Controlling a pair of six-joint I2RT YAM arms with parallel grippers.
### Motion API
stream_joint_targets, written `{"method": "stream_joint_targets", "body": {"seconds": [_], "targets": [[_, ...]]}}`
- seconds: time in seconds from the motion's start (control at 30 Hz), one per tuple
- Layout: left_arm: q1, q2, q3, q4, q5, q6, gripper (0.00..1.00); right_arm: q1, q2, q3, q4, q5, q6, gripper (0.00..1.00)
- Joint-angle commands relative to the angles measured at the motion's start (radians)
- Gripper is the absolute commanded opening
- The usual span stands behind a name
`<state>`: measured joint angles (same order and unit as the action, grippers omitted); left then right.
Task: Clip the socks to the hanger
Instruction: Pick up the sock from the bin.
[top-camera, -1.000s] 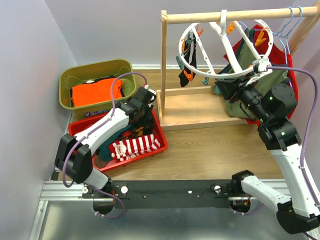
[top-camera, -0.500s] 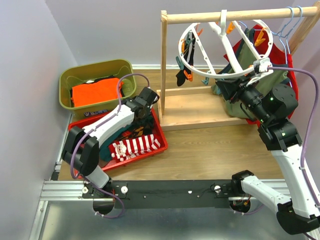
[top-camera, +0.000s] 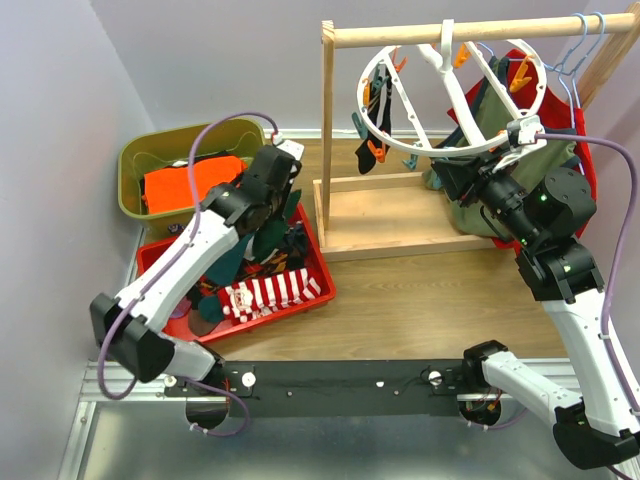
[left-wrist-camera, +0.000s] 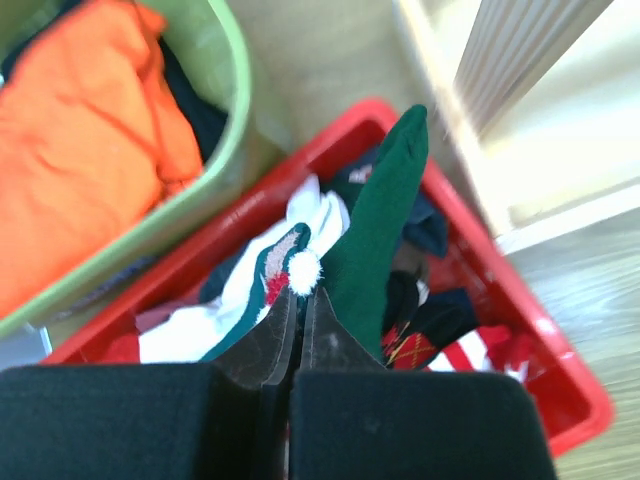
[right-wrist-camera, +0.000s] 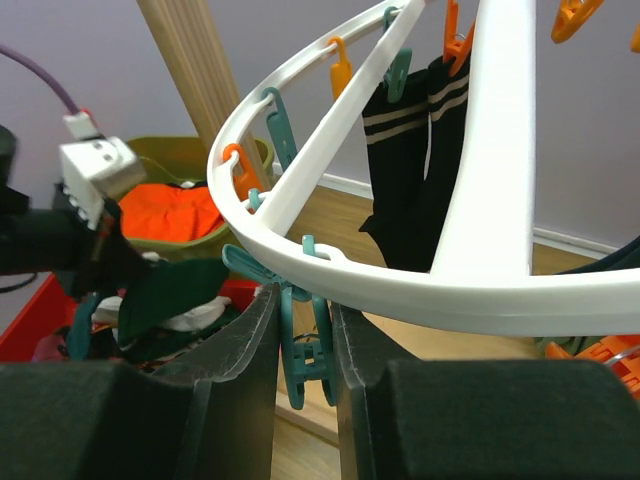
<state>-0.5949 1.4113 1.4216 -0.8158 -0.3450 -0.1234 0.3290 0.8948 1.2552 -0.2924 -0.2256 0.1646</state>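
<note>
My left gripper (top-camera: 285, 205) hangs above the red tray (top-camera: 322, 270), shut on a dark green sock (left-wrist-camera: 385, 220) that dangles from its tips (left-wrist-camera: 300, 300). Below it, more socks fill the tray: a white and teal one with a pompom (left-wrist-camera: 300, 268), an argyle one (left-wrist-camera: 410, 348) and a red-and-white striped one (top-camera: 270, 293). The white ring hanger (top-camera: 470, 150) hangs from the wooden rod with black socks (right-wrist-camera: 410, 180) clipped to its far side. My right gripper (right-wrist-camera: 305, 330) is at the ring's near rim (right-wrist-camera: 420, 290), shut on a dangling teal clip (right-wrist-camera: 300, 355).
A green bin (top-camera: 135, 170) with an orange folded garment (top-camera: 190, 185) stands behind the tray. The wooden rack (top-camera: 400, 215) has an upright post right of the tray. Olive and red shirts (top-camera: 520, 130) hang on thin blue hangers behind the ring.
My left gripper closed on the green sock and rose out of the tray, lifting the sock. The right gripper has stayed on the clip.
</note>
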Motion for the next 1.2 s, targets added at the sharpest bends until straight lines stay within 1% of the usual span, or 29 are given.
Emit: {"method": "stream_joint_targets", "body": {"seconds": [0.0,0.07,0.1,0.17,0.2,0.27,0.33,0.37,0.4,0.47,0.5,0.57,0.8,1.17], "targets": [[0.004,-0.034,-0.007,-0.022,0.090,-0.012,0.00,0.002,-0.010,0.004,-0.024,-0.011,-0.004,0.15],[0.003,-0.028,-0.053,0.001,0.129,-0.025,0.00,0.004,-0.008,0.003,-0.022,-0.015,-0.002,0.15],[0.004,-0.026,-0.112,0.015,0.148,-0.048,0.00,0.004,-0.010,0.001,-0.022,-0.017,0.001,0.15],[0.003,-0.020,-0.176,0.062,0.164,-0.077,0.00,0.002,-0.010,0.000,-0.024,-0.015,0.000,0.15],[0.004,-0.014,-0.231,0.079,0.176,-0.093,0.00,0.004,-0.010,0.000,-0.024,-0.015,0.000,0.15],[0.004,-0.014,-0.277,0.124,0.190,-0.134,0.00,0.004,-0.010,0.000,-0.028,-0.015,-0.002,0.15],[0.003,-0.032,-0.317,0.153,0.212,-0.166,0.04,0.004,-0.008,0.003,-0.031,-0.017,-0.002,0.15],[0.004,-0.043,-0.323,0.158,0.216,-0.173,0.06,0.004,-0.008,0.003,-0.031,-0.018,-0.002,0.15],[0.003,-0.067,-0.334,0.158,0.212,-0.180,0.15,0.002,-0.008,0.003,-0.033,-0.018,-0.002,0.15],[0.003,-0.092,-0.342,0.152,0.202,-0.189,0.23,0.004,-0.010,0.001,-0.031,-0.017,-0.004,0.15],[0.003,-0.112,-0.343,0.147,0.201,-0.193,0.33,0.004,-0.010,0.001,-0.030,-0.018,-0.002,0.15],[0.003,-0.127,-0.346,0.135,0.207,-0.194,0.39,0.004,-0.011,0.000,-0.028,-0.018,0.000,0.15],[0.035,-0.166,-0.342,0.129,0.185,-0.183,0.41,0.004,-0.016,0.000,-0.036,-0.018,-0.004,0.15],[0.040,-0.086,-0.320,0.190,0.175,-0.119,0.41,0.004,-0.019,0.001,-0.045,-0.018,-0.002,0.15]]}}
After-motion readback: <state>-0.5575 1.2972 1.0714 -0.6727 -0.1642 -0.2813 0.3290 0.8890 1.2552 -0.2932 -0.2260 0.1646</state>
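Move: My left hand holds the teal Santa sock with green cloth dangling beside it, above the far right part of the red bin; the heap spot I take it to lies about 4 cm back and 14 cm below. The white sock is some 7 cm left and 15 cm below, the striped socks about 12 cm back at that depth, and the orange cloth roughly 12 cm ahead and 18 cm left. From my right hand that heap spot lies about 30 cm left and 33 cm below. I flick the held socks up a couple of centimetres with my left hand, then plunge about 14 cm into the red bin, drawing back some 5 cm and tipping the fingers steeper. Low over the heap I open partway and let go, then rise about 4 cm and hover half-open just above the Santa sock, left side rolled down about 10 degrees. My right hand keeps its hold on the teal clip at the hanger ring. ##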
